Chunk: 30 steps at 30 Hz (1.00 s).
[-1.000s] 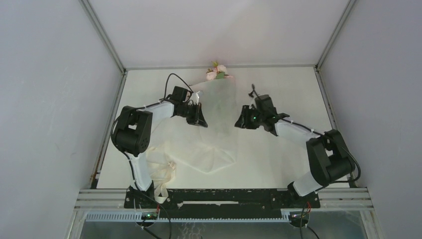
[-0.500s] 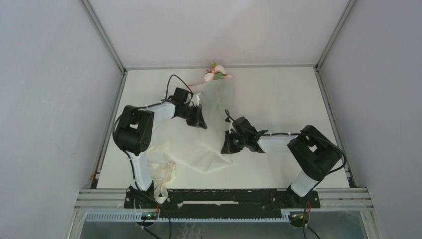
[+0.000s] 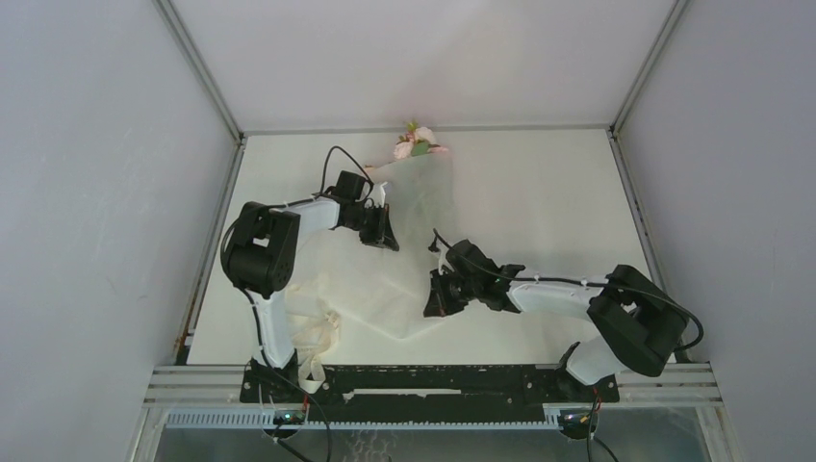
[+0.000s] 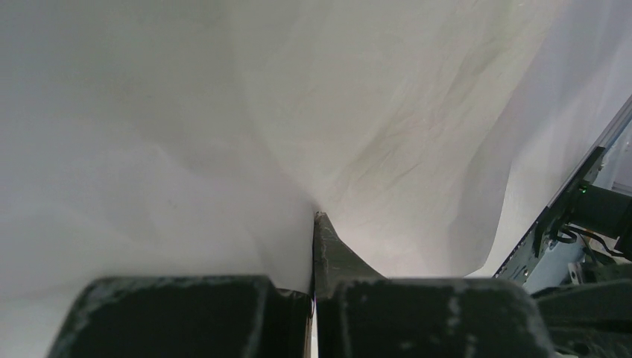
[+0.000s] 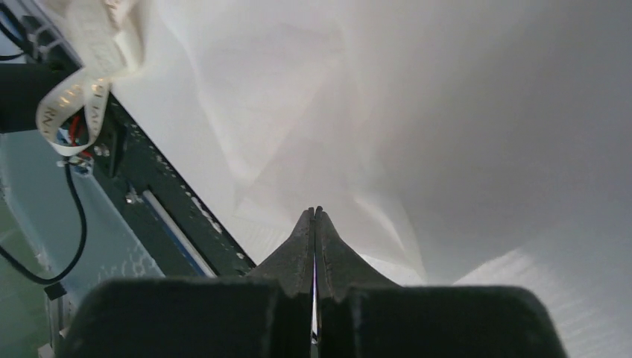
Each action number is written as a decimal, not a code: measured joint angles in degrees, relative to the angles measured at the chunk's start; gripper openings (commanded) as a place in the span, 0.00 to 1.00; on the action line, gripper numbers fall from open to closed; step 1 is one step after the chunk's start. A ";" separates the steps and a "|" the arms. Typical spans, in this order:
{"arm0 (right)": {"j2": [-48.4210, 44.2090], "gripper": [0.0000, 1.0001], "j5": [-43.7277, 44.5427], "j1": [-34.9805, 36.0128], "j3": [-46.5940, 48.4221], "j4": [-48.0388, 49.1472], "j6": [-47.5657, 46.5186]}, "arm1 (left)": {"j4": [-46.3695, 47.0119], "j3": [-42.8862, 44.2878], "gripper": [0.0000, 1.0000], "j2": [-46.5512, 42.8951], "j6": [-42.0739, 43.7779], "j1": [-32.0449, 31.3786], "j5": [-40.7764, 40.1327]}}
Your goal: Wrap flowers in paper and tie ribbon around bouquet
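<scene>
The pink flowers (image 3: 416, 144) lie at the table's far edge, their stems under the off-white paper (image 3: 395, 279), which spreads from them toward the near left. My left gripper (image 3: 386, 234) is shut on a fold of the paper (image 4: 387, 112); in the left wrist view the sheet drapes over one finger at the left gripper (image 4: 316, 218). My right gripper (image 3: 435, 301) is shut at the paper's near right edge. In the right wrist view the right gripper (image 5: 314, 212) points at the creased paper (image 5: 387, 119), with nothing seen between its tips. The cream ribbon (image 3: 322, 335) lies looped near the left base, and the ribbon (image 5: 82, 89) also shows at the right wrist view's upper left.
The black base rail (image 3: 433, 380) runs along the near edge, and the rail (image 5: 171, 216) shows just beyond the paper's corner in the right wrist view. Grey walls and metal frame posts (image 3: 207, 87) enclose the table on three sides.
My right arm swung from the table's right middle down and left to the paper's near edge, and its jaws closed. The left arm barely moved, still gripping the paper.
</scene>
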 measured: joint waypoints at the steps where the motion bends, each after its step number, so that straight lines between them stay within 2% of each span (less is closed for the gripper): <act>1: -0.39 0.00 -0.07 0.07 0.50 -0.11 -0.09 | 0.04 0.00 0.00 0.00 -0.02 0.00 0.00; 4: 0.26 0.00 -0.61 0.79 1.92 0.74 -0.17 | 0.04 0.00 0.00 0.00 -0.02 0.00 0.00; 13: 9.79 0.00 -3.13 5.35 2.84 5.75 0.63 | 0.04 0.00 0.00 0.00 -0.02 0.00 0.00; 15: 11.17 0.00 -1.53 5.40 4.24 6.75 1.38 | -0.02 0.00 0.00 0.00 -0.02 0.00 0.04; 25: 11.45 0.00 10.25 4.17 5.70 9.22 3.19 | -0.87 0.00 0.00 0.00 0.42 0.00 0.02; 30: 8.81 0.01 5.62 4.07 7.93 6.62 -0.17 | -0.98 0.00 0.00 0.00 0.48 0.00 0.02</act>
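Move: Close above the sheet, the shut right fingers stand some 2 cm over the paper; its near corner lies about 5 cm back and 6 cm to their left, with the ribbon roughly 22 cm left and 6 cm back. From the left hand, which is already pinning the paper, that corner is about 24 cm straight back, and the rose heads show some 25 cm ahead and 5 cm to its right. Dabbing over the near part of the paper with shut fingertips, the right hand bobs up, comes down left and back towards the near corner, then sweeps about 6 cm forward along the sheet at that low height and lifts some 3 cm, still drifting left. The left hand stays put, its closed tips keeping the paper down. ##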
